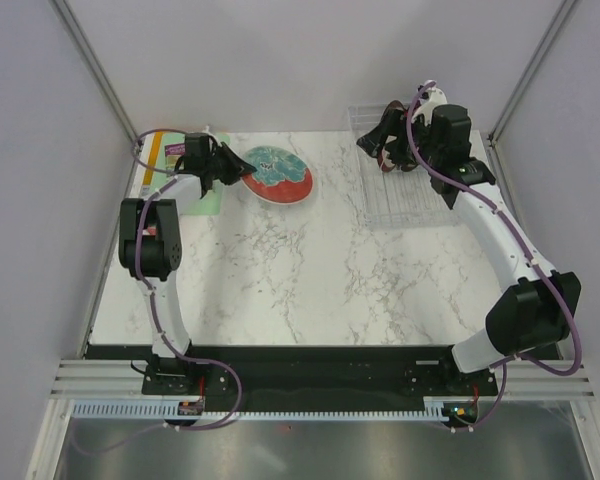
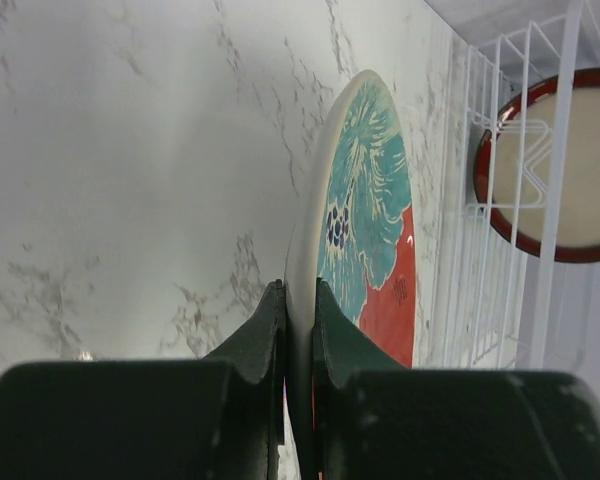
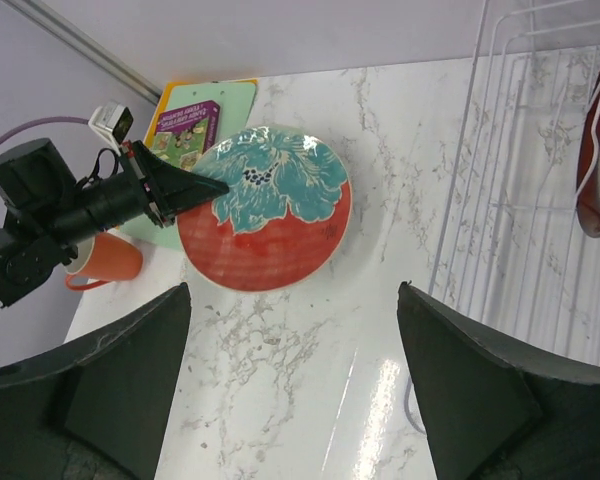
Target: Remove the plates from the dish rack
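Note:
My left gripper (image 1: 242, 170) is shut on the rim of the red plate with the teal centre (image 1: 277, 175), at the back left of the table, low over it. In the left wrist view the gripper (image 2: 298, 290) pinches the plate's edge (image 2: 365, 220). The clear dish rack (image 1: 405, 190) stands at the back right. A dark red-rimmed plate with a cream centre (image 2: 570, 170) stands upright in it. My right gripper (image 1: 378, 135) hovers over the rack's left end, open and empty (image 3: 295, 340). It sees the red plate (image 3: 270, 215) and the rack (image 3: 520, 200).
A green and purple book (image 3: 185, 130) lies on a green mat (image 1: 210, 200) at the back left corner, with an orange mug (image 3: 105, 262) beside it. The grey side walls stand close to both table edges.

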{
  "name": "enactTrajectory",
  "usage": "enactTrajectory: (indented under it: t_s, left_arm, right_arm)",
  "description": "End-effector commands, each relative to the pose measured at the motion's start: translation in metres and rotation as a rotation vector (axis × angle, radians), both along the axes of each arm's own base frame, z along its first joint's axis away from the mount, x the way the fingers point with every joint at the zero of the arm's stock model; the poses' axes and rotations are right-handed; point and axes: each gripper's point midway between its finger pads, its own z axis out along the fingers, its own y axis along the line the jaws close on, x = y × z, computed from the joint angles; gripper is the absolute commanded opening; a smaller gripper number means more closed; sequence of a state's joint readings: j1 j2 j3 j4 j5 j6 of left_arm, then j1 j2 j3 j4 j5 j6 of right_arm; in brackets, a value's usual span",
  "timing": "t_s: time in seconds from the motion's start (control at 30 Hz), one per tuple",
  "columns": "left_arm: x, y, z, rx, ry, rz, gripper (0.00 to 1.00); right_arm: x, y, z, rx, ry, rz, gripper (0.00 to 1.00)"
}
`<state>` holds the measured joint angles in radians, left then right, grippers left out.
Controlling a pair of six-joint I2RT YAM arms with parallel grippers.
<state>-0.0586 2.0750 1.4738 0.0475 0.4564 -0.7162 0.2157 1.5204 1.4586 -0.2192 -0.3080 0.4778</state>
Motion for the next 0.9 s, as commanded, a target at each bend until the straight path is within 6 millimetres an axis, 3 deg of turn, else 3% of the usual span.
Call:
enactTrajectory:
  t_s: [0.0,0.03,0.07,0.13,0.2,0.23,0.4,0.43,0.47,0.57,0.6,0.63,0.7,0.83,0.87]
  left_arm:
    - [0.046,-0.008,0.065,-0.042,-0.204,-0.029,0.02]
    - [0.051,-0.007,0.048,-0.036,-0.175,-0.024,0.02]
    - [0.058,-0.006,0.053,-0.03,-0.193,-0.022,0.02]
    - [0.065,-0.005,0.034,-0.021,-0.156,-0.021,0.02]
    - [0.073,-0.002,0.034,-0.005,-0.166,-0.012,0.02]
    - [0.075,0.0,0.021,0.005,-0.14,-0.006,0.02]
    - [0.078,0.013,0.003,0.023,-0.106,0.021,0.02]
    - [0.077,0.015,0.002,0.026,-0.101,0.022,0.05]
    - [0.075,0.017,-0.002,0.032,-0.092,0.02,0.17]
    - [0.071,0.023,-0.009,0.043,-0.073,0.027,0.37]
    - [0.07,0.024,-0.007,0.047,-0.076,0.028,0.39]
    - [0.068,0.025,-0.008,0.054,-0.075,0.027,0.47]
    - [0.068,0.025,-0.009,0.061,-0.076,0.027,0.49]
    - [0.061,0.027,-0.02,0.081,-0.026,0.024,0.6]
    - [0.061,0.03,-0.024,0.097,-0.016,0.036,0.68]
  right_arm:
    - [0.002,-0.017,-0.006,-0.062,-0.015,-0.037,0.9]
    - [0.005,-0.022,-0.01,-0.069,-0.009,-0.05,0.9]
    - [0.007,-0.027,-0.012,-0.078,-0.006,-0.062,0.9]
    - [0.014,-0.04,-0.021,-0.091,0.011,-0.094,0.9]
    - [0.019,-0.049,-0.024,-0.104,0.015,-0.11,0.9]
    - [0.022,-0.056,-0.029,-0.104,0.028,-0.123,0.9]
    - [0.033,-0.086,-0.033,-0.129,0.036,-0.185,0.91]
    - [0.034,-0.091,-0.039,-0.141,0.054,-0.196,0.91]
    - [0.039,-0.101,-0.037,-0.166,0.052,-0.239,0.91]
    - [0.048,-0.121,-0.044,-0.24,0.077,-0.311,0.91]
    - [0.052,-0.123,-0.053,-0.256,0.095,-0.312,0.91]
    - [0.057,-0.124,-0.046,-0.272,0.079,-0.318,0.91]
    - [0.066,-0.129,-0.058,-0.297,0.106,-0.332,0.89]
    - [0.084,-0.134,-0.05,-0.322,0.095,-0.356,0.88]
    - [0.086,-0.135,-0.049,-0.332,0.092,-0.364,0.88]
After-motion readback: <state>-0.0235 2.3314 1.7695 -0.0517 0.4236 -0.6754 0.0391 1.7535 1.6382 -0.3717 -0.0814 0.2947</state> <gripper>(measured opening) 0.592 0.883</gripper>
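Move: The left hand holds the flower plate by its left rim; the bare table spot for it lies about 10 cm right, 3 cm ahead and 6 cm below, and the green mat is some 18 cm left, nearly level and 7 cm below. For the wide-open right hand, the leftmost brown-rimmed plate in the rack stands roughly 16 cm ahead, 7 cm right and 13 cm lower, with the second brown-rimmed plate about 8 cm and the blue plate 15 cm to the right of it. Still pinching the rim, the left hand lowers the flower plate about 4 cm while carrying it 5 to 6 cm forward onto the table beside the mat, then opens and eases a couple of centimetres left. The open right hand swings about 12 cm right, sinking and then reaching forward some 7 cm each, turning roughly 20 degrees clockwise towards the leftmost brown-rimmed plate, touching nothing. ##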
